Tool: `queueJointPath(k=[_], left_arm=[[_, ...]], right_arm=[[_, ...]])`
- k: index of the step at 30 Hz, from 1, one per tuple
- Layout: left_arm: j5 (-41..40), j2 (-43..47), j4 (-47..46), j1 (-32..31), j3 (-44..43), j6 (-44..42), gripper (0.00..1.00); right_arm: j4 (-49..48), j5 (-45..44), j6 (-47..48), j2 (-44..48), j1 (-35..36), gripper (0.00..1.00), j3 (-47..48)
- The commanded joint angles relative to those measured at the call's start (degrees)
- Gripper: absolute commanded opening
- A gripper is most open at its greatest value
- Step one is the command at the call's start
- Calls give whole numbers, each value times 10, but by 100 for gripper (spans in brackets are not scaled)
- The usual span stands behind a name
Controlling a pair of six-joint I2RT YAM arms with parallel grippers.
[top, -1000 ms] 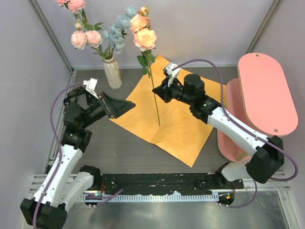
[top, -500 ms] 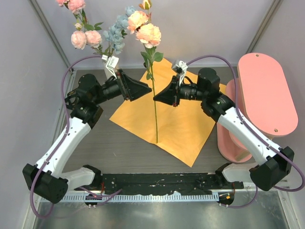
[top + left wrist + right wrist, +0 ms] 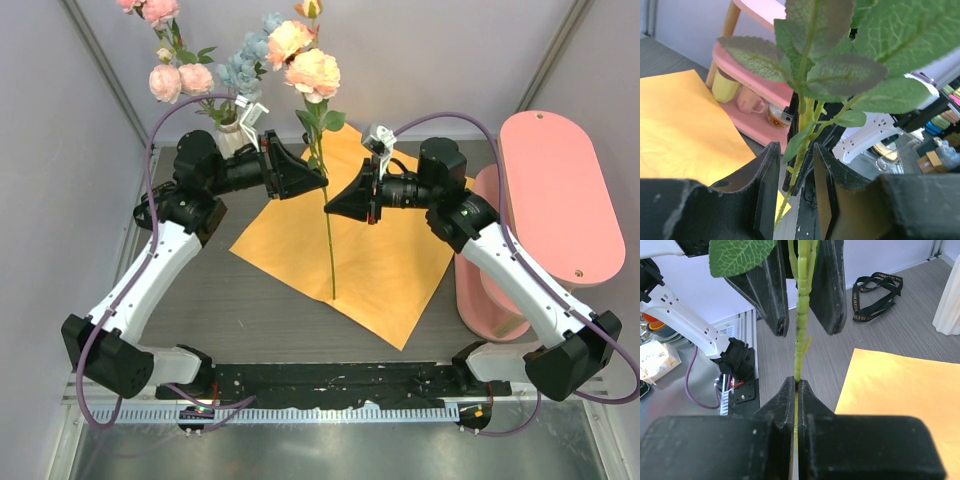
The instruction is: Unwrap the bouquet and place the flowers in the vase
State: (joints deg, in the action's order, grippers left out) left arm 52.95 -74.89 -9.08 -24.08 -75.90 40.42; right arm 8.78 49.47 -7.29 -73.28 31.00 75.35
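Note:
A single flower [image 3: 312,72] with peach blooms stands upright over the orange paper [image 3: 380,270]. My right gripper [image 3: 330,207] is shut on its green stem [image 3: 802,330], as the right wrist view shows [image 3: 797,385]. Just above that grip, my left gripper [image 3: 320,179] is open around the same stem [image 3: 801,155], with a gap on each side; its fingers [image 3: 770,295] flank the stem. Leaves [image 3: 840,75] fill the top of the left wrist view. The cream vase [image 3: 231,137] stands at the back left, partly behind my left arm, holding pink [image 3: 180,80] and pale blue [image 3: 245,65] flowers.
The pink oval shelf stand [image 3: 555,200] fills the right side, with cups on its lower shelf [image 3: 755,85]. A black ribbon [image 3: 877,290] lies on the table near the vase [image 3: 950,305]. Grey walls close the back and sides.
My left arm swung in from the left to the stem and its jaws have narrowed around it. My right gripper kept its hold and raised the flower slightly.

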Motion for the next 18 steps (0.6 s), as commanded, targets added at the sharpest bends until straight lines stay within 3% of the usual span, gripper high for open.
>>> queueJointPath(k=[1,3,8,12,14,15,17,18], left_arm=[[59,-5,-42,-10,-25,0,38],[70,-6,-59,-15,-24,4,36],[82,-7,-57,-16,-32,-2,20],[89,-11,-61,-16,-37,-1,1],[99,-8,-71,-16,-34,0,0],[101,-7,-75,-17,-34,-2,0],[89,1,-45,-14,-45,-29,0],[30,5,52,-15,-73,-96,0]], right_arm=[[-13,19,10,2,1,1,27],[-11,19,12,2,1,1,27],[-8,24,17,4,1,1,27],[-6,40,16,5,1,1,28],[-7,43,12,5,1,1,30],[-7,42,11,5,0,8,31],[5,24,0,7,1,46,32],[7,-20,-9,9,1,69,30]])
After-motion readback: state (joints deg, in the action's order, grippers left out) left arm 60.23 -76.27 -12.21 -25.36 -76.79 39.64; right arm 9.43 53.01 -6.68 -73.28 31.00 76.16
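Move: The flower stem stands upright between my left hand's open fingertips, about 1 cm back and 1 cm right of the midpoint. Its peach roses are some 20 cm above that hand, 3 ahead and 2 left. The vase stands roughly 27 cm ahead of my left hand, 22 left and 30 below; the wrapping paper lies 13 ahead, 9 right and some 42 below. My right hand already pinches the stem lower down, centred in its fingertips. I ease my left hand back about 2 cm and a little to the right around the stem, turning it clockwise just under 10 degrees, and close its fingers to pinch the stem just below the leaves. My right hand keeps its pinch underneath, goes back about 1 cm, then opens partway and lets go. ##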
